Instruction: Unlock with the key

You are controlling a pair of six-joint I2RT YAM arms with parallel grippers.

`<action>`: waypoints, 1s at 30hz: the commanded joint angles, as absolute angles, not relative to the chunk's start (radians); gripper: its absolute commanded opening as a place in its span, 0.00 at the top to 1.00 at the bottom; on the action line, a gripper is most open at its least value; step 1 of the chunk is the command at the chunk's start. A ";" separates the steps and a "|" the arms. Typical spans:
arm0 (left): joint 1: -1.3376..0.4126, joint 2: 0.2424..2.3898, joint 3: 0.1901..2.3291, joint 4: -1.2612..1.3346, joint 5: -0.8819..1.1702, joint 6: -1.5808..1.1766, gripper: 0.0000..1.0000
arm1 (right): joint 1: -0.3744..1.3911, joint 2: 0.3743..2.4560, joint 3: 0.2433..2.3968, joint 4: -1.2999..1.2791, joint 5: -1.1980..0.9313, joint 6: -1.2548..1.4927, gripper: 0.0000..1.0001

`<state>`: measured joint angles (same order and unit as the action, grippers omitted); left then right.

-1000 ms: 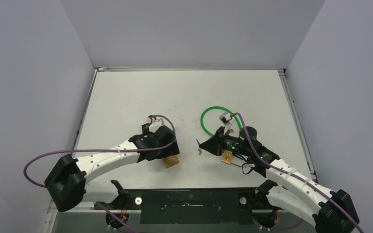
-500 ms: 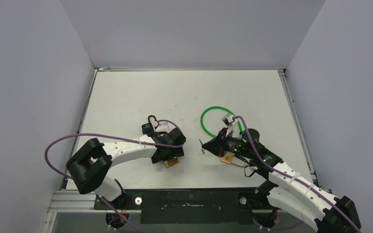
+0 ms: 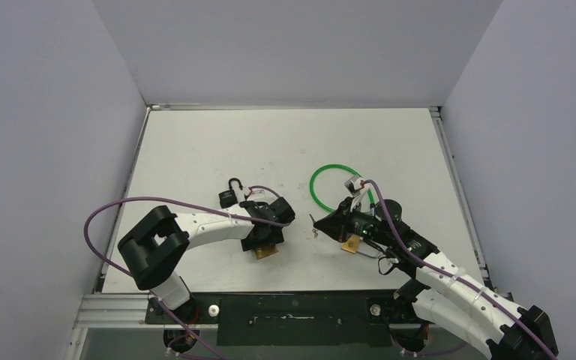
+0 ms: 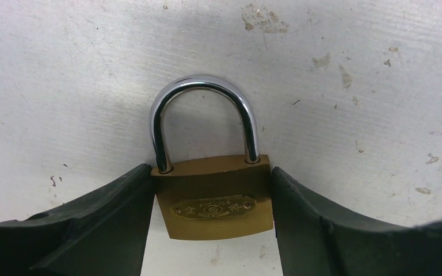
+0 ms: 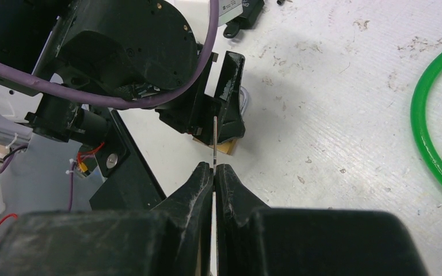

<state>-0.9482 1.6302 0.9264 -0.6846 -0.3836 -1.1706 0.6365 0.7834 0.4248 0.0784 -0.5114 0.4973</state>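
Observation:
A brass padlock point(image 4: 213, 204) with a chrome shackle point(image 4: 204, 86) lies flat on the white table, near its front edge point(image 3: 268, 250). My left gripper point(image 4: 211, 170) reaches down over it, and both black fingers press against the sides of the brass body. My right gripper point(image 5: 214, 168) is shut on the key point(image 5: 214, 141), whose thin blade sticks out of the fingertips edge-on. In the top view the right gripper point(image 3: 315, 223) hovers a short way right of the padlock, its tip pointing left toward it.
A small black padlock point(image 3: 229, 193) lies just behind the left gripper. A green cable loop point(image 3: 316, 191) point(image 5: 431, 132) lies behind the right gripper. Another brass piece point(image 3: 351, 243) sits under the right wrist. The table's front rail point(image 3: 292, 311) is close by.
The left arm has swung in over the brass padlock and its jaws have closed from wide open onto the body. The right gripper, still holding the key, barely moved.

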 commanded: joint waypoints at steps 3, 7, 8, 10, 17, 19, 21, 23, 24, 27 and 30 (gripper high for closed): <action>-0.954 1.630 0.904 -0.668 -0.384 -1.207 0.71 | 0.641 0.791 0.434 0.098 -0.489 0.478 1.00; -0.952 1.566 0.911 -0.627 -0.402 -1.176 0.82 | 0.641 0.804 0.435 0.100 -0.489 0.492 1.00; -0.951 1.557 0.919 -0.624 -0.403 -1.167 0.82 | 0.641 0.809 0.434 0.104 -0.491 0.499 1.00; -0.944 1.524 0.937 -0.618 -0.403 -1.150 0.83 | 0.643 0.826 0.424 0.126 -0.504 0.519 1.00; -0.873 1.409 0.930 -0.529 -0.299 -1.138 0.83 | 0.706 0.939 0.406 0.239 -0.521 0.609 1.00; -0.837 1.371 0.900 -0.477 -0.250 -1.143 0.84 | 0.741 0.971 0.405 0.275 -0.511 0.629 1.00; -0.802 1.339 0.877 -0.438 -0.202 -1.149 0.85 | 0.772 1.008 0.406 0.311 -0.511 0.648 1.00; -0.773 1.315 0.865 -0.413 -0.172 -1.158 0.85 | 0.799 1.051 0.411 0.343 -0.517 0.665 1.00; -0.765 1.305 0.864 -0.410 -0.164 -1.159 0.85 | 0.807 1.073 0.414 0.354 -0.522 0.671 1.00; -0.752 1.289 0.875 -0.402 -0.137 -1.157 0.86 | 0.822 1.124 0.428 0.386 -0.537 0.690 1.00; -0.749 1.284 0.885 -0.396 -0.113 -1.150 0.86 | 0.826 1.154 0.440 0.404 -0.517 0.707 1.00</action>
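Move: The left fingers are already around the brass padlock's body on the table, its middle at the hand point. The key, already held at the right fingertips, is about 13 cm to that hand's right and 16 cm higher. From the right hand, the padlock is roughly 14 cm left, 2 cm ahead and 16 cm below; a second brass padlock sits 9 cm right and level, the green cable lock 16 cm ahead and 7 cm right, both about 16 cm below. The black padlock lies 14 cm beyond the left hand and 10 cm to its left. Keeping its pinch on the sides of the padlock body, the left hand lifts it off the table, up about 7 cm and forward some 4, swinging its fingertips roughly 25 degrees towards the right. Meanwhile the right hand, still gripping the key, sinks about 6 cm and goes left and back towards the padlock, tipping its fingers down about 15 degrees. ##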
